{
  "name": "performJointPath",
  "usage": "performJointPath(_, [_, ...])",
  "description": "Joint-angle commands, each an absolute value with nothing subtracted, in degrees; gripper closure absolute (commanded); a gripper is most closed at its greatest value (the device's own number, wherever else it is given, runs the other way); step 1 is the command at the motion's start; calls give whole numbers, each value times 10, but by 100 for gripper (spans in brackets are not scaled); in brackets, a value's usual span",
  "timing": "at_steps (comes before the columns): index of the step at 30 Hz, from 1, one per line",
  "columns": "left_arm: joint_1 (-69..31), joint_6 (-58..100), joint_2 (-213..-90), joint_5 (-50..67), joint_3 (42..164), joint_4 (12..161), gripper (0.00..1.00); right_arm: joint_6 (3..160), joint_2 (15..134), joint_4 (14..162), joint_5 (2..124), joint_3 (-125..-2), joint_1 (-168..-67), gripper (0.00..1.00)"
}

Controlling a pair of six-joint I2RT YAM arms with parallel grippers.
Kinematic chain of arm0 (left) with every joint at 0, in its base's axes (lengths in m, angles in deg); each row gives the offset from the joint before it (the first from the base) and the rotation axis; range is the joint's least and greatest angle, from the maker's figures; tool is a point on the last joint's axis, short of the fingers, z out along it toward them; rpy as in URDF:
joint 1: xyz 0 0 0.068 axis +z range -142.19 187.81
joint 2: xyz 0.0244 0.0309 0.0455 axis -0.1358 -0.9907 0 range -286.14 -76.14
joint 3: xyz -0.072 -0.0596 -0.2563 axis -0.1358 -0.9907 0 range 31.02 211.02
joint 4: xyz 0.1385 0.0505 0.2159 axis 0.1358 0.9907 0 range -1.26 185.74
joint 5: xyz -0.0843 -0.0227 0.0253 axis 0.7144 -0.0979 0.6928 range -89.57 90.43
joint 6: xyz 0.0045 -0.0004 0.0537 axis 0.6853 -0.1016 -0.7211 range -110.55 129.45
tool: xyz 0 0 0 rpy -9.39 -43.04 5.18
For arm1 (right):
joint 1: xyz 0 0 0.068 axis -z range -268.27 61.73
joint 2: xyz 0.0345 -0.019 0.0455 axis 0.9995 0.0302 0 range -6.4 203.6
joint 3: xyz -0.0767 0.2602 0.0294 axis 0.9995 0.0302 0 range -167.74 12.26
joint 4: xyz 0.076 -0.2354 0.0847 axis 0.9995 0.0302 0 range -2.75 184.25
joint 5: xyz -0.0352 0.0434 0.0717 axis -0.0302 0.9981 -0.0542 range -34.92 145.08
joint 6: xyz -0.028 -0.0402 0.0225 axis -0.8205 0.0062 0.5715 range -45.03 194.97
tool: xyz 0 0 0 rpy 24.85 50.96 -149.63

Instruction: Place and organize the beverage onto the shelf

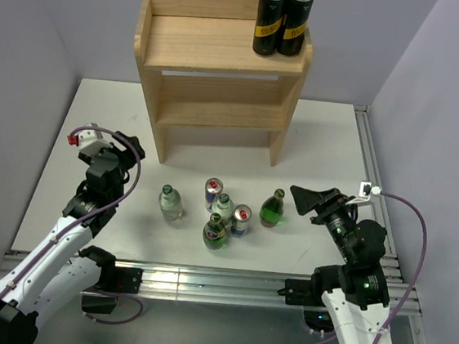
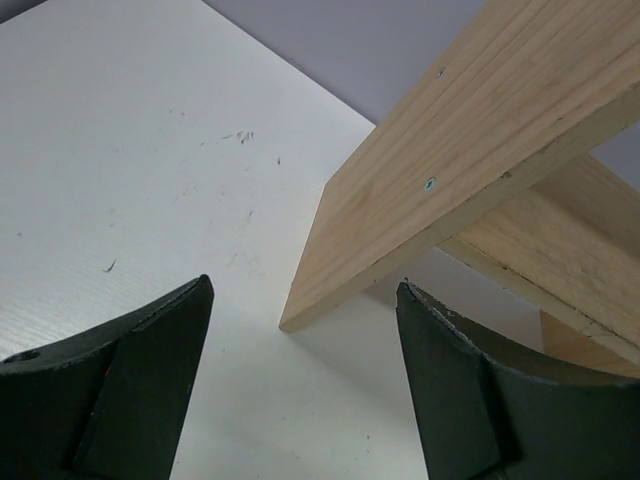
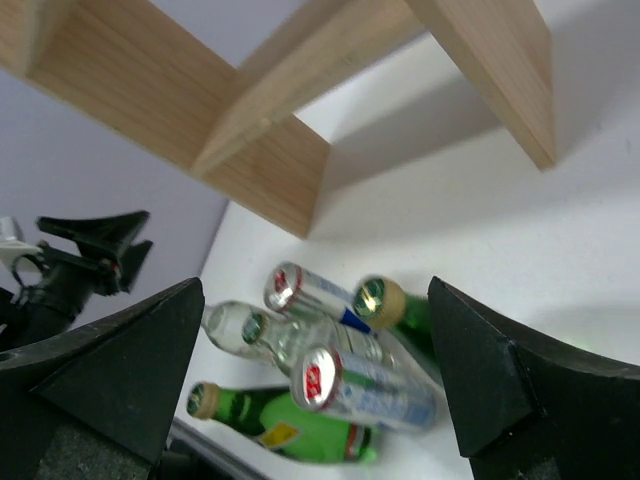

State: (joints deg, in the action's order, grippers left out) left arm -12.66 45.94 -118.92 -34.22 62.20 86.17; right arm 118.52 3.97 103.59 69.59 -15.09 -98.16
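Six beverages stand grouped on the white table in front of the shelf [image 1: 220, 64]: a clear bottle [image 1: 170, 202] on the left, another clear bottle [image 1: 223, 207], two blue-silver cans [image 1: 212, 193] [image 1: 242, 220], and two green bottles [image 1: 272, 208] [image 1: 215, 232]. My right gripper [image 1: 302, 203] hangs open just right of the group and points at it. Between its fingers the right wrist view shows a can [image 3: 360, 385], a green bottle [image 3: 290, 425] and the shelf [image 3: 270, 170]. My left gripper [image 1: 129, 147] is open and empty, left of the shelf, facing its left side panel [image 2: 450, 170].
Two tall black cans [image 1: 282, 20] stand on the right end of the shelf's top board. The shelf's lower tier holds nothing. Purple walls close in the table on three sides, and a metal rail [image 1: 202, 280] runs along the near edge.
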Motion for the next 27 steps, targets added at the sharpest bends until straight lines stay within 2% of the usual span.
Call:
performJointPath(1, [-128, 461, -1194, -352, 622, 845, 20, 1186, 26, 1176, 689, -166, -986, 0])
performJointPath(6, [-128, 467, -1194, -347, 618, 841, 20, 1210, 54, 1239, 702, -146, -986, 0])
performJointPath(12, [-128, 472, -1193, -347, 609, 832, 20, 1192, 138, 1272, 634, -132, -1030, 0])
performJointPath(14, [-128, 474, -1193, -348, 607, 829, 20, 1204, 173, 1265, 598, -127, -1062, 0])
performJointPath(19, [-129, 480, -1194, -360, 604, 831, 21, 1250, 253, 1222, 518, -127, -1214, 0])
performJointPath(27, [-129, 492, -1196, -368, 586, 813, 20, 1230, 357, 1137, 450, -121, -1247, 0])
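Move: The lone green bottle at the right of the group stands well below the open right hand, some 18 cm down, about 5 cm to its left and only about 1 cm ahead. The near can is about 12 cm left and 1 cm back; beyond that, the green-capped clear bottle is about 16 cm left and level with the hand. The labelled green bottle stands some 18 cm left and 5 cm back. From the left hand the lone green bottle lies roughly 32 cm right and 9 cm back. Heading down towards the lone green bottle, the right hand drops about 18 cm beside it, fingers wide open throughout; whether they touch the glass can't be seen. As it sinks, the hand tips its fingers down some 40 degrees and rolls its left side down about 20, drawing back slightly and swinging a few centimetres left before easing forward at the end. ##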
